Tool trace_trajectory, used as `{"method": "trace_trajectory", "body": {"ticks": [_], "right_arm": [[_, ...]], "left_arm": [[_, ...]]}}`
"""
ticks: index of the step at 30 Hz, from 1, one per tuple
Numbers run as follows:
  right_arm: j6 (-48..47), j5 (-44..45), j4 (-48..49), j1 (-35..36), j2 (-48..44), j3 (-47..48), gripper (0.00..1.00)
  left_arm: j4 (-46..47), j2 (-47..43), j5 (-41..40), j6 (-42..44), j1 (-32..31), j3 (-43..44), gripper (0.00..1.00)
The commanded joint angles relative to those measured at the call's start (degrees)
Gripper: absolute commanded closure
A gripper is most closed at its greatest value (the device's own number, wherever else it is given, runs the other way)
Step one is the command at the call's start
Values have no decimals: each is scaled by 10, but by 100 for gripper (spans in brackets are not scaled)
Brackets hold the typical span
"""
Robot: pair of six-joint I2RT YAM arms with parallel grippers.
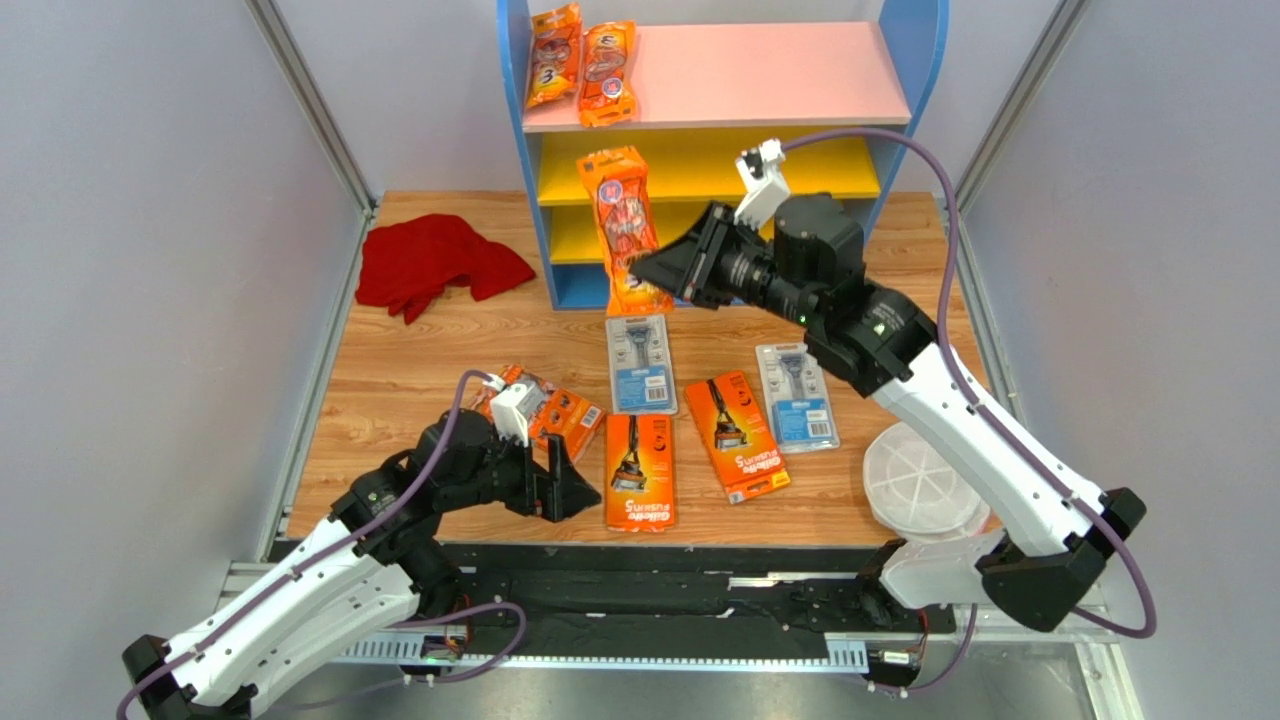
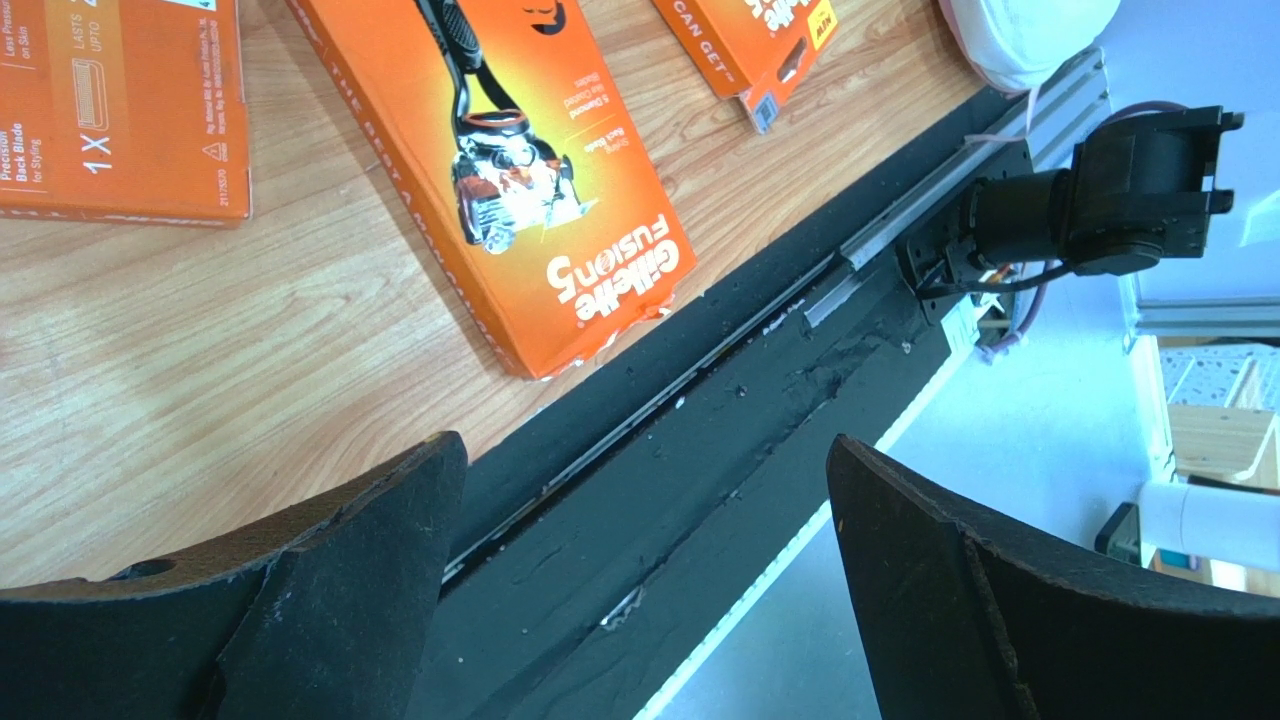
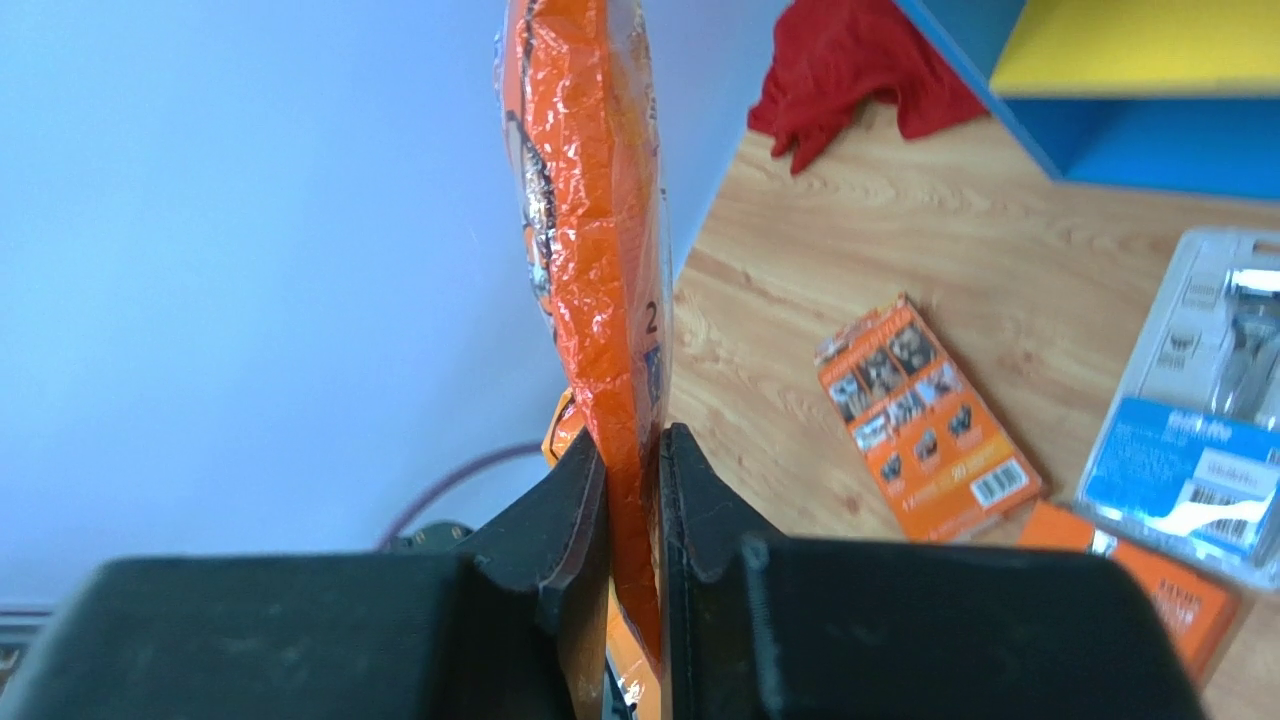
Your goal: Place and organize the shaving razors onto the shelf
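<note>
My right gripper (image 1: 649, 272) (image 3: 634, 450) is shut on the lower end of a narrow orange razor bag (image 1: 622, 222) (image 3: 592, 225), held up in front of the shelf (image 1: 897, 60) at its left side. Two more orange bags (image 1: 553, 53) (image 1: 607, 71) lie on the pink top board. Flat on the table are two grey-blue blister cards (image 1: 640, 365) (image 1: 796, 395) and orange razor boxes (image 1: 640, 470) (image 1: 736, 435) (image 2: 526, 165). My left gripper (image 1: 579, 489) (image 2: 646, 465) hangs open and empty over the table's near edge, beside another orange box (image 1: 549, 416).
A red cloth (image 1: 436, 263) (image 3: 857, 68) lies left of the shelf. A round white lidded dish (image 1: 917, 480) sits at the near right, by the right arm. A black rail (image 2: 721, 390) runs along the table's front edge.
</note>
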Motion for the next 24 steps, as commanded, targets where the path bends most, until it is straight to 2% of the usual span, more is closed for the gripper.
{"method": "trace_trajectory", "body": {"ticks": [1,14,17,24], "right_arm": [[-30,-55,-28,-38,45,107,100],[-5,-140,-106,-135,279,460,100],[18,-151,-101,-158,309,503,100],[58,-156,-59,-194,339,531,100]], "left_arm": [[12,1,0,-1,-1,-3,1],[19,1,4,-3,-1,-10,1],[20,2,7,-3,-1,-10,1],[21,1,8,0,-1,-7,1]]}}
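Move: Up ahead of the right hand, which already holds an orange razor bag, is its place: the free spot on the pink top shelf, about 24 cm ahead, 2 cm right and nearly level. The middle bag stands about 5 cm left of that spot, and the outer bag about 11 cm left of it and 2 cm farther in. From the left hand the spot is some 39 cm ahead, 9 cm right and 23 cm higher. Carrying the pinched bag towards the free spot on the pink top shelf, the right hand goes about 16 cm forward and 9 cm up. It climbs first, then levels out and slows as it nears the shelf's front edge. The wrist rolls slightly, its left side rising, and the fingers stay shut on the bag. ##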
